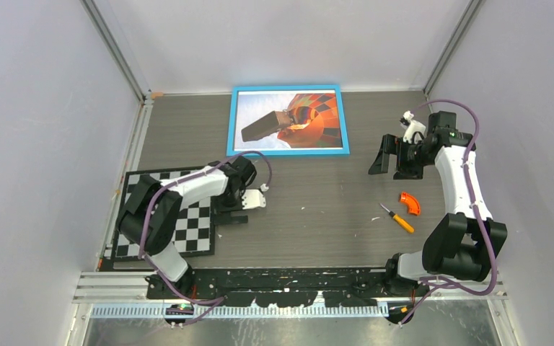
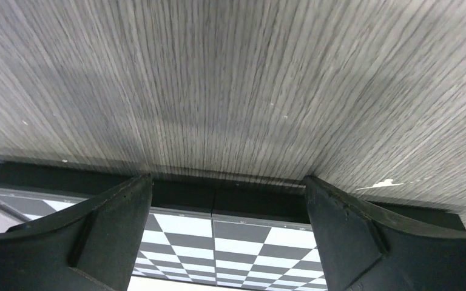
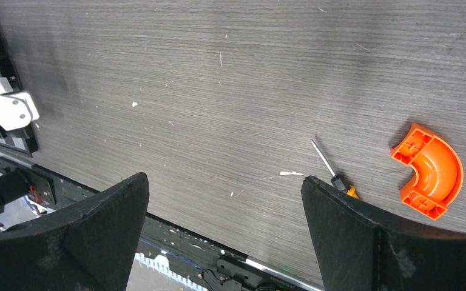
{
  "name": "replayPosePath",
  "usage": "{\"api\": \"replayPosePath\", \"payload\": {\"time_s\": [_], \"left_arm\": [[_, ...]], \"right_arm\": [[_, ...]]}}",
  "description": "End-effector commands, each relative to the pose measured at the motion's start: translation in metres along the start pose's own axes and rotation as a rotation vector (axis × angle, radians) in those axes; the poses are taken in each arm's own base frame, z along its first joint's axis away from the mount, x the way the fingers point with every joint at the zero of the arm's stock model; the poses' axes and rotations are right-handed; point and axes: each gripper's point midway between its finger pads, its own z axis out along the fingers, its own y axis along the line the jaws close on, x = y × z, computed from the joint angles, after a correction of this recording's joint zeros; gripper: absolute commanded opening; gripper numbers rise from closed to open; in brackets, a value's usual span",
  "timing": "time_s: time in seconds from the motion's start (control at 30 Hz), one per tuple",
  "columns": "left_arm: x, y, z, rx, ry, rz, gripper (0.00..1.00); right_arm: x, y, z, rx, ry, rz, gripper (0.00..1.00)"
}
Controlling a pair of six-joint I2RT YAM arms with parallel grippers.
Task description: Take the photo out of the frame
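The frame (image 1: 288,152), with a bright-blue border, lies flat at the back middle of the table. The photo (image 1: 310,119), an orange-red hot-air balloon on blue sky, sits inside it facing up. My left gripper (image 1: 229,213) (image 2: 227,182) is open and empty, low at the right edge of the checkerboard (image 1: 191,227) (image 2: 230,242), well short of the frame. My right gripper (image 1: 384,155) (image 3: 223,177) is open and empty too, hovering just right of the frame's lower right corner. Neither wrist view shows the frame or the photo.
An orange-handled screwdriver (image 1: 397,218) (image 3: 334,176) and an orange curved plastic piece (image 1: 409,202) (image 3: 428,170) lie on the dark wood-grain table (image 1: 317,194) in front of the right gripper. Grey walls enclose the back and both sides.
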Motion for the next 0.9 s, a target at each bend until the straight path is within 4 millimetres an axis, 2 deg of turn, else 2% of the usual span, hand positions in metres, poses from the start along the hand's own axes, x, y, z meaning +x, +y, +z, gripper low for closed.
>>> {"api": "replayPosePath", "payload": {"time_s": [0.0,0.1,0.23,0.33,0.4,0.47,0.57,0.63,0.73,0.8,0.87], "left_arm": [[0.013,0.008,0.011,-0.073,0.021,0.063,1.00],[0.025,0.005,0.010,-0.054,0.028,0.069,1.00],[0.037,0.012,0.001,-0.038,0.008,0.039,1.00],[0.017,0.022,-0.024,-0.010,-0.092,-0.047,1.00],[-0.013,0.031,-0.050,0.024,-0.213,-0.147,1.00],[-0.044,0.059,-0.083,0.006,-0.318,-0.268,1.00],[-0.071,0.098,-0.103,-0.016,-0.386,-0.444,1.00],[-0.080,0.128,-0.107,-0.045,-0.415,-0.552,1.00],[-0.080,0.184,-0.107,-0.140,-0.450,-0.780,1.00],[-0.069,0.219,-0.100,-0.219,-0.431,-0.907,0.98],[-0.057,0.246,-0.090,-0.275,-0.399,-0.994,0.94]], "right_arm": [[-0.005,0.006,-0.011,0.004,-0.036,-0.041,1.00],[-0.002,0.006,-0.012,0.008,-0.030,-0.049,1.00],[0.002,0.006,-0.011,0.007,-0.023,-0.050,1.00],[0.003,0.008,-0.007,0.001,-0.018,-0.051,1.00],[0.000,0.011,-0.002,-0.001,-0.020,-0.058,1.00],[-0.004,0.013,0.003,0.002,-0.026,-0.061,1.00],[-0.014,0.015,0.007,0.002,-0.032,-0.050,1.00],[-0.019,0.015,0.008,0.003,-0.035,-0.050,1.00],[-0.027,0.014,0.007,0.011,-0.044,-0.056,1.00],[-0.029,0.016,0.004,0.007,-0.050,-0.071,1.00],[-0.031,0.017,0.001,0.008,-0.051,-0.085,1.00]]}}
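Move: The blue photo frame's middle lies about 26 cm ahead of the left hand and some 18 cm to its right, at about the same height; the near-left corner is closer, roughly 15 cm ahead and 2 cm right. The chessboard's middle is about 13 cm to the left hand's left and 2 cm back, its right edge by the fingertips. From the right hand, the frame's middle is about 22 cm ahead, 27 cm left and 15 cm below. The chessboard is nudged left by its right edge, the open left fingers pushing low along the table for about 2.5 cm. Then the left hand lifts off and sweeps forward some 19 cm while rising 12 cm and swinging right, to hover over the near-left part of the photo frame, tilting and turning about 35 degrees counter-clockwise, fingers still wide open. ##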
